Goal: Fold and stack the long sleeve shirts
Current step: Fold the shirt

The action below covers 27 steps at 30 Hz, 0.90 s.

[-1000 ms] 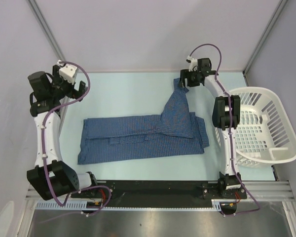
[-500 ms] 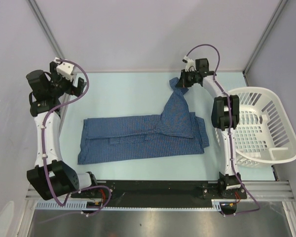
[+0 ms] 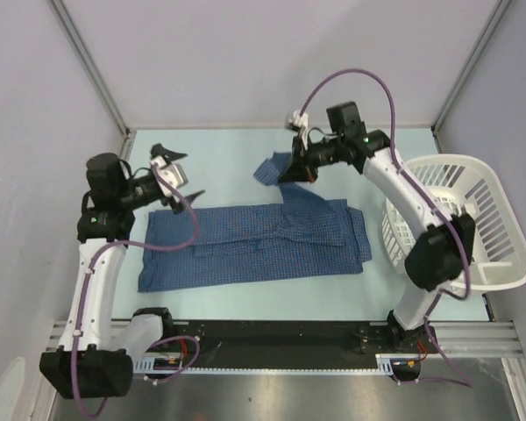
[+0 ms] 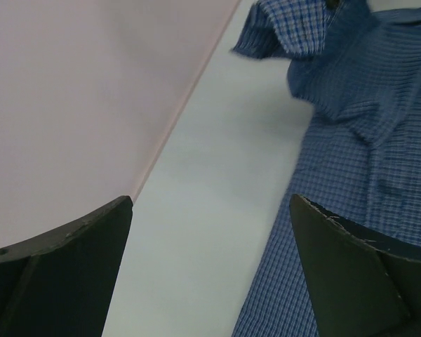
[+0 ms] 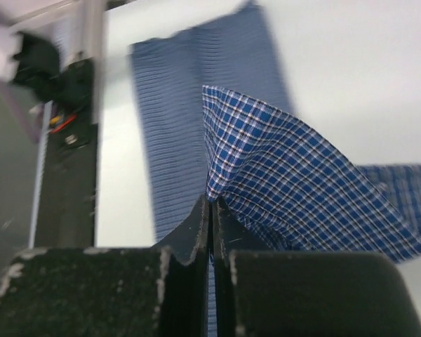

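Observation:
One blue checked long sleeve shirt point(image 3: 245, 246) lies partly folded across the middle of the table. Its sleeve point(image 3: 276, 168) is lifted off the cloth at the back, pinched by my right gripper point(image 3: 300, 167), which is shut on it. In the right wrist view the fingertips point(image 5: 212, 207) are pressed together on the checked cloth point(image 5: 295, 182). My left gripper point(image 3: 180, 171) hovers open above the shirt's far left corner. Its dark fingers point(image 4: 351, 267) frame bare table, with the shirt point(image 4: 365, 140) to the right.
A white slatted laundry basket point(image 3: 473, 219) stands at the right edge of the table, beside the right arm. Grey walls close the table at back and sides. The black rail with the arm bases point(image 3: 272, 338) runs along the near edge.
My right gripper closed on the sleeve end and carried it left, toward the middle. The left arm swung in from the far left corner toward the shirt, still open.

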Tool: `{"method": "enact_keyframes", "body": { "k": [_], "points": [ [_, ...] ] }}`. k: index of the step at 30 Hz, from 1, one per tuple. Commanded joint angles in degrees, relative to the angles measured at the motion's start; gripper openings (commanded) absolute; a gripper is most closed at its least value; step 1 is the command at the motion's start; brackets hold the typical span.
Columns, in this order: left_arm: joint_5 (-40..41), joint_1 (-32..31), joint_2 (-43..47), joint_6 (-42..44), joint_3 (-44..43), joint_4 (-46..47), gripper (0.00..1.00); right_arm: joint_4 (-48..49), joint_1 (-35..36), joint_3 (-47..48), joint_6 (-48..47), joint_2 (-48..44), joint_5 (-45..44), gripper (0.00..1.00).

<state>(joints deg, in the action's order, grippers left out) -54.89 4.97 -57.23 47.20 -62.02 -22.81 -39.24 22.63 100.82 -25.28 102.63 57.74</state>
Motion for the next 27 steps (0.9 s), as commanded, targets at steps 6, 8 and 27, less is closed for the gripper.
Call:
{"method": "enact_keyframes", "body": {
  "k": [6,8,27],
  "points": [
    [-4.9,-20.2,4.5,11.2,9.0,-0.7,0.99,-0.6,8.6,-18.1,-10.4,-17.6,-0.6,0.0],
    [-4.8,-23.8,5.5,11.6,11.1,0.0,0.99,-0.3,9.4,-20.1,-10.1,-19.8,-1.4,0.0],
    [2.2,-34.4,-1.8,-5.8,15.9,16.4,0.99,0.4,15.8,-29.8,-23.7,-31.0,-8.0,0.0]
  ]
}}
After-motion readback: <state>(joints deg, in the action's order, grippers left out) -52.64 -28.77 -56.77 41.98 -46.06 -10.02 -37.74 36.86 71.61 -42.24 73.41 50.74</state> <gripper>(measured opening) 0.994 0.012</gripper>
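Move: The left hand, open and empty, has the loose cuff flap of the sleeve about 22 cm to its right, some 6 cm ahead and 8 cm lower; the right gripper pinching that sleeve is about 27 cm right, 4 cm ahead and 5 cm down. The right hand is taking the sleeve over the folded body, whose middle lies roughly 10 cm back, 10 cm left and 22 cm below it. The sleeve root is about 9 cm right, 1 cm back and 21 cm below that hand. Keeping its pinch on the sleeve, the right hand carries it some 15 cm straight back high over the folded body, fast at first and then easing, while rolling its far side up and turning a little counter-clockwise. The left hand comes in to meet the cuff flap, about 15 cm right, 10 cm back and 8 cm down, swinging some 30 degrees clockwise so its wide-open fingers point to the right at the flap, and ends just short of it with no contact to be seen. ##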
